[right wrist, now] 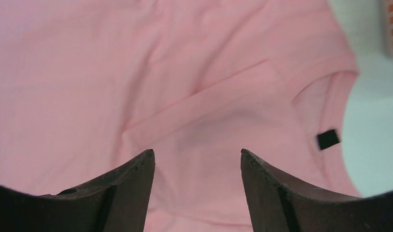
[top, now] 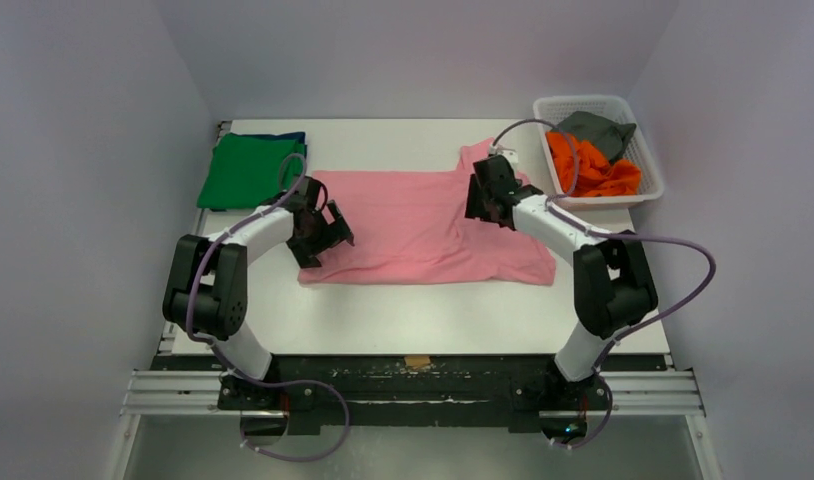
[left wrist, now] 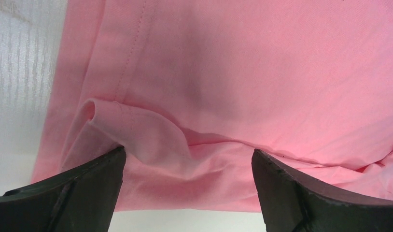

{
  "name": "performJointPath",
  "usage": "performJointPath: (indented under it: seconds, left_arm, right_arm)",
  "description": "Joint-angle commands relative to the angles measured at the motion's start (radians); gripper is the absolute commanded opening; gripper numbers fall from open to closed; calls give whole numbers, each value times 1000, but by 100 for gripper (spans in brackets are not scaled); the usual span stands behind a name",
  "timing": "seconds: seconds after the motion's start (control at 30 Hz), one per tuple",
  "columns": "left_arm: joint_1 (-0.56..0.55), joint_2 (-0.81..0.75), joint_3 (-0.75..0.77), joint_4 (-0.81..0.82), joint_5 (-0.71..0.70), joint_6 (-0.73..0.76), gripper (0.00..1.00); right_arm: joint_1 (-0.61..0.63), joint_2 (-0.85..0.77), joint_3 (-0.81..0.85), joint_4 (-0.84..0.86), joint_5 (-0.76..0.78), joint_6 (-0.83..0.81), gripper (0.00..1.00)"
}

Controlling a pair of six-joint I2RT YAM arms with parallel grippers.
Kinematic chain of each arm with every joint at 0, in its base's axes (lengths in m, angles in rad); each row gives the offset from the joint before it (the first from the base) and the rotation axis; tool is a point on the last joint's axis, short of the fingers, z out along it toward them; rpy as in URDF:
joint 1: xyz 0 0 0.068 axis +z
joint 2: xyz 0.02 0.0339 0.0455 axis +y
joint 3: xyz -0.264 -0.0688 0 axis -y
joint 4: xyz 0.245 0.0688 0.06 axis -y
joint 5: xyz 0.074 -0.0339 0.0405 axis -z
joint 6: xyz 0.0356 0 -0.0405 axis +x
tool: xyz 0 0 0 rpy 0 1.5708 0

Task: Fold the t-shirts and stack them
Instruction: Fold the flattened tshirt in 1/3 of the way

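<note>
A light pink t-shirt (top: pixel 413 225) lies spread flat across the middle of the table. My left gripper (top: pixel 328 235) hovers over its left edge, wide open. In the left wrist view the left gripper (left wrist: pixel 189 154) straddles a rumpled fold of the hem (left wrist: pixel 151 140) without pinching it. My right gripper (top: pixel 483 200) sits over the shirt's right part near the neck, open. In the right wrist view the right gripper (right wrist: pixel 197 154) has only flat pink cloth (right wrist: pixel 88 72) under it, with the collar (right wrist: pixel 329 82) and its black label (right wrist: pixel 328 139) to the right.
At the back left a folded green t-shirt (top: pixel 245 170) lies on a dark blue one (top: pixel 283 137). A white mesh basket (top: pixel 583 99) at the back right holds an orange t-shirt (top: pixel 593 170) and a grey one (top: pixel 598 130). The table's white surface (top: pixel 413 320) shows in front of the pink shirt.
</note>
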Motion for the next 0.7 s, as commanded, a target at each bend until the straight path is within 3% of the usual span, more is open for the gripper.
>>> performJointPath:
  seconds: [0.0, 0.27, 0.47, 0.67]
  left_arm:
    - [0, 14, -21, 29, -17, -19, 100]
    - [-41, -54, -150, 48, -9, -59, 100]
    - [-75, -173, -294, 53, -7, -98, 100]
    - [-108, -400, -485, 39, -23, -165, 100]
  right_arm:
    - [91, -49, -146, -11, -100, 92, 63]
    - [110, -81, -369, -2, -158, 214, 61]
    - [119, -280, -512, -38, -206, 249, 61]
    - [124, -479, -685, -72, -254, 228, 61]
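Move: The middle of the pink t-shirt lies about 5 cm ahead of my left hand and 19 cm to its right, just below the fingers, which already rest on its near left part. From my right hand, which hovers, the shirt's middle is some 5 cm back, 9 cm to the left and 7 cm down. The green folded stack sits roughly 16 cm ahead and 16 cm left of my left hand; the white basket is about 10 cm ahead and 25 cm right of my right hand. I bring my right hand back, down some 7 cm and a little left onto the t-shirt, its half-open fingers tipping further downward. With it pressed there, I drag the cloth back towards my bases, while my left hand, wide open and still bearing on the near left part, starts slowly and pulls back about 5 cm too, its fingertips swinging slightly outward. ##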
